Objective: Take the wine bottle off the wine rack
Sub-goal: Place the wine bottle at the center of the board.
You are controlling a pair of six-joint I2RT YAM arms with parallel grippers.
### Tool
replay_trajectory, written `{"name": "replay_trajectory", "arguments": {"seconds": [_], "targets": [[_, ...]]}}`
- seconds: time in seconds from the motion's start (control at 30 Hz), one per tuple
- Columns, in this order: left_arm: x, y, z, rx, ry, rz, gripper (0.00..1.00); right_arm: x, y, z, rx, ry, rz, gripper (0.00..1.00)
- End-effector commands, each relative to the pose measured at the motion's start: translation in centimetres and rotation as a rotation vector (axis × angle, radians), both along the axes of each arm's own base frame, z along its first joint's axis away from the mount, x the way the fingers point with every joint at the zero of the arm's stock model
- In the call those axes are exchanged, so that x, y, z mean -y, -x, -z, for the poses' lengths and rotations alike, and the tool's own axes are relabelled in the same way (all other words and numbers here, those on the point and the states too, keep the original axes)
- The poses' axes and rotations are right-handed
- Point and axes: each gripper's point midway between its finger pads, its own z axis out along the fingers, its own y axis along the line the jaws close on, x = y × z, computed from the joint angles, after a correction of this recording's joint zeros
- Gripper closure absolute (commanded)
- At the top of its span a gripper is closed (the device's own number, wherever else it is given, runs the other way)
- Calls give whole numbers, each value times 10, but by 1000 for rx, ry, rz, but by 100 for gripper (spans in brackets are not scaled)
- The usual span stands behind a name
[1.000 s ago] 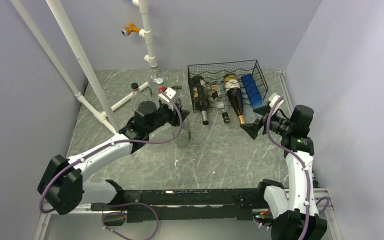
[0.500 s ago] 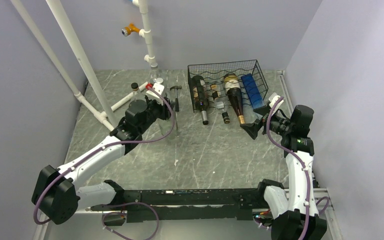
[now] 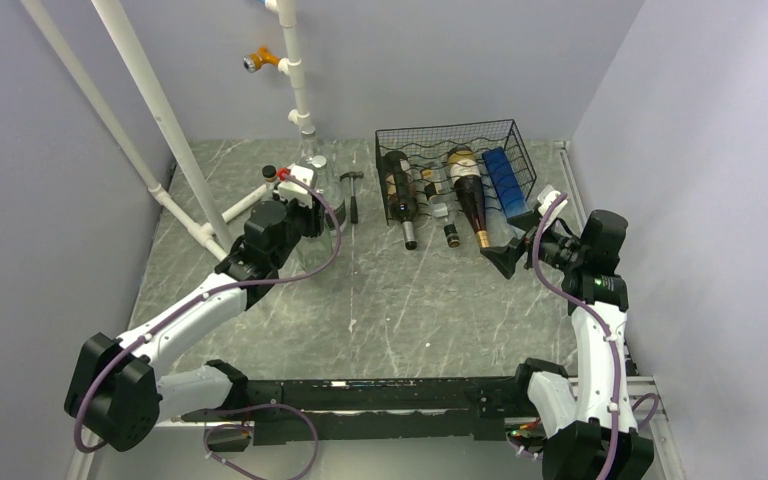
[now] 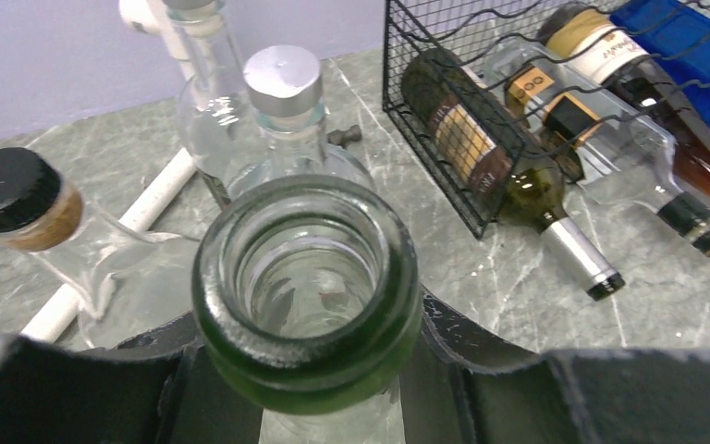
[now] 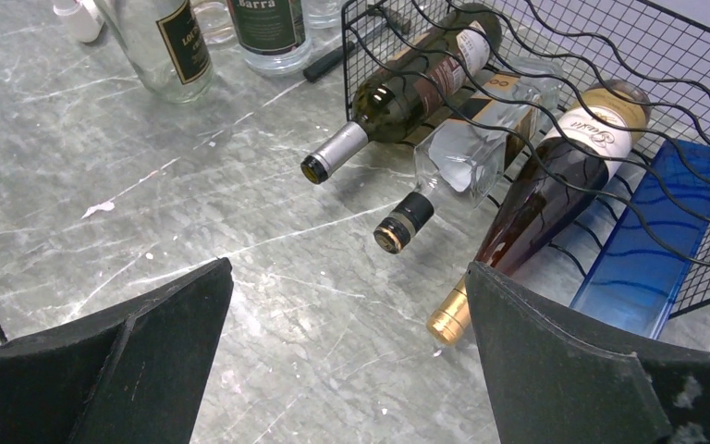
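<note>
My left gripper (image 4: 310, 330) is shut on the neck of an open-mouthed clear wine bottle with a green lip (image 4: 307, 377), held upright. In the top view the left gripper (image 3: 305, 198) is at the back left, well left of the wine rack (image 3: 450, 130). This black wire rack (image 4: 393, 92) holds a dark bottle with a silver cap (image 5: 397, 92), a clear square bottle with a black cap (image 5: 467, 153), an amber bottle with a gold cap (image 5: 545, 185) and a blue bottle (image 5: 652, 240). The right gripper (image 5: 347, 268) is open and empty, just in front of the rack's right end (image 3: 505, 258).
Standing bottles crowd the left gripper: a silver-capped one (image 4: 282, 79) and a black-capped one (image 4: 9, 185). A small hammer (image 3: 352, 195) lies left of the rack. White pipes (image 3: 160, 110) slant across the back left. Walls close in on both sides.
My left arm has carried the clear bottle a little back and to the left, beside the standing bottles. The right arm has not moved.
</note>
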Motion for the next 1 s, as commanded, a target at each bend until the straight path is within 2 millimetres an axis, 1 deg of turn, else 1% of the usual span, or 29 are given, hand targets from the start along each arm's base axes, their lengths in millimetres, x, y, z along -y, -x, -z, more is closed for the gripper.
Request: {"name": "replay_trajectory", "arguments": {"seconds": [0.0, 0.2, 0.3, 0.33, 0.4, 0.47, 0.53, 0.6, 0.63, 0.67, 0.7, 0.8, 0.83, 0.97], "targets": [[-17, -11, -85, 261, 134, -83, 100, 3, -3, -7, 47, 16, 9, 0], [-24, -21, -75, 222, 127, -118, 100, 3, -2, -8, 51, 20, 11, 0], [-28, -24, -69, 194, 126, -142, 90, 3, -2, -7, 50, 20, 13, 0], [-29, -25, -66, 179, 128, -155, 85, 3, -2, -8, 51, 21, 13, 0], [-33, -25, -64, 162, 132, -180, 72, 3, -2, -8, 53, 22, 12, 0], [-37, -26, -61, 140, 135, -203, 58, 3, -2, -8, 53, 22, 14, 0], [-40, -26, -58, 114, 141, -226, 40, 3, -2, -9, 55, 23, 14, 0], [-42, -25, -59, 86, 153, -248, 27, 3, -2, -8, 54, 22, 15, 0], [-42, -25, -60, 69, 159, -253, 22, 3, -2, -8, 54, 23, 14, 0], [-42, -25, -64, 60, 168, -254, 20, 3, -2, -8, 55, 24, 15, 0], [-41, -25, -63, 43, 168, -253, 17, 4, -2, -8, 54, 24, 16, 0], [-39, -22, -71, 30, 191, -244, 8, 4, -2, -7, 52, 24, 16, 0], [-39, -20, -73, 28, 197, -240, 1, 4, -2, -7, 52, 24, 17, 0], [-35, -12, -87, 32, 220, -202, 1, 4, -3, -7, 53, 26, 18, 0]]}}
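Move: The green-rimmed wine bottle hangs upright by its neck from the left hand. Its standing place is about 2 cm ahead and 3 cm left, on the table some 21 cm below. The black-capped bottle stands about 7 cm ahead and 10 cm left of the hand, the near silver-capped one 11 cm ahead and 2 cm right, the far silver-capped one 19 cm ahead and 1 cm left. From the idle right hand, that place is roughly 43 cm left and 10 cm ahead. The green-rimmed bottle, still pinched at the neck, is carried by the left hand about 3 cm left and a little forward towards the gap before the capped bottles, sinking about 1 cm to stand on the table. The hand turns some 10 degrees counter-clockwise on the way, then the fingers open wide and let go of the neck, and it climbs about 7 cm clear. ##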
